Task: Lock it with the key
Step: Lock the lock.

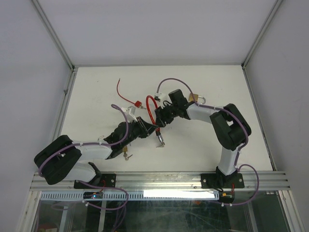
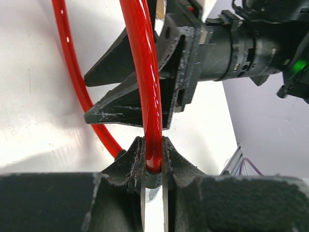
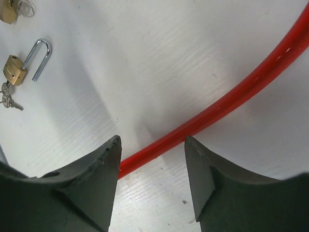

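A red cable lock (image 1: pixel 150 107) lies looped at the table's middle, its dark barrel end (image 1: pixel 160 140) pointing toward the near edge. My left gripper (image 1: pixel 145 128) is shut on the red cable (image 2: pixel 153 154) just above a black collar. My right gripper (image 1: pixel 162 117) is open, its fingers on either side of the cable (image 3: pixel 212 112) close above the table. It also shows in the left wrist view (image 2: pixel 145 96), right behind the cable. A small key is in the barrel.
A brass padlock (image 3: pixel 14 69) with its shackle open and keys (image 3: pixel 7 99) lies beyond the right gripper, a second padlock (image 3: pixel 8 10) further off. One padlock (image 1: pixel 195 98) shows from above. A thin red cable (image 1: pixel 120 91) with a red lock (image 1: pixel 138 103) lies left. Small keys (image 1: pixel 126 155) lie near the left arm.
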Action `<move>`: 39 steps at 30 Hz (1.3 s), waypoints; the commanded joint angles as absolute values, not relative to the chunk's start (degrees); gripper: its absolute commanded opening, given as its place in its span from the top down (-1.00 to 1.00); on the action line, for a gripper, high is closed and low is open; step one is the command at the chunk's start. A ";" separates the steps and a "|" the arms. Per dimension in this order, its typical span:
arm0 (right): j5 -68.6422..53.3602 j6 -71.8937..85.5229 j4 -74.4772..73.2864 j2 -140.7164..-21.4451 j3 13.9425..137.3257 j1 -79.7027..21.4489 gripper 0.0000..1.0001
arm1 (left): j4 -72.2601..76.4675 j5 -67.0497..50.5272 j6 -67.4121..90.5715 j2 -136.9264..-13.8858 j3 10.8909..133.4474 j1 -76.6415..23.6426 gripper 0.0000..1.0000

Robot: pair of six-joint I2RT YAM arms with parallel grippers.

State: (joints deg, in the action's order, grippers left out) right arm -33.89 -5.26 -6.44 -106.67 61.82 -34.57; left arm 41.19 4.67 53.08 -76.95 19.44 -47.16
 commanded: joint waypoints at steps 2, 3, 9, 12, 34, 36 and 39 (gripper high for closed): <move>-36.15 -7.58 -6.92 -102.12 64.72 -34.24 -0.17 | 42.22 4.90 53.44 -77.79 21.11 -46.63 1.00; -36.13 -7.67 -7.24 -102.06 64.86 -34.12 -0.17 | 41.93 4.85 53.36 -77.88 21.30 -46.57 1.00; -37.52 -8.70 -8.30 -100.85 64.87 -32.54 -0.22 | 41.41 4.49 53.26 -78.10 21.62 -46.10 1.00; -37.95 -9.37 -8.99 -100.47 64.66 -32.09 -0.23 | 41.40 4.25 53.18 -78.29 21.77 -46.06 1.00; -52.96 -62.02 -14.00 -81.02 48.17 -29.22 -0.34 | 41.75 2.82 52.91 -80.48 23.19 -45.71 1.00; -52.09 -73.98 -12.95 -80.08 43.96 -29.27 -0.53 | 41.86 2.61 52.95 -80.66 23.20 -45.70 1.00; -49.59 -79.90 -11.37 -82.81 42.80 -29.47 -0.54 | 42.50 2.15 53.12 -81.42 23.38 -45.79 1.00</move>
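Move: The cable's black-collared plug end is mostly hidden under my two hands, about 6 cm back from my right hand, 1 cm to its right and roughly 1 cm higher. The silver lock barrel is some 8 cm back, 1 cm right and 3 cm above that hand; the small padlock with keys lies about 16 cm back and 16 cm left, slightly below. From my left hand, holding the cable at the barrel's collar, the plug end is about 4 cm back, 2 cm right and 5 cm down. I lift my already opened right hand off the cable, first slowly up and right, then quickly up to about 9 cm. From there I swing it back and right, dipping again, rolling it some 50 degrees about its pointing direction and spreading the fingers wider, to come in above and right of the plug end. My left hand keeps its pinch on the cable and lowers the barrel about 2.5 cm. ##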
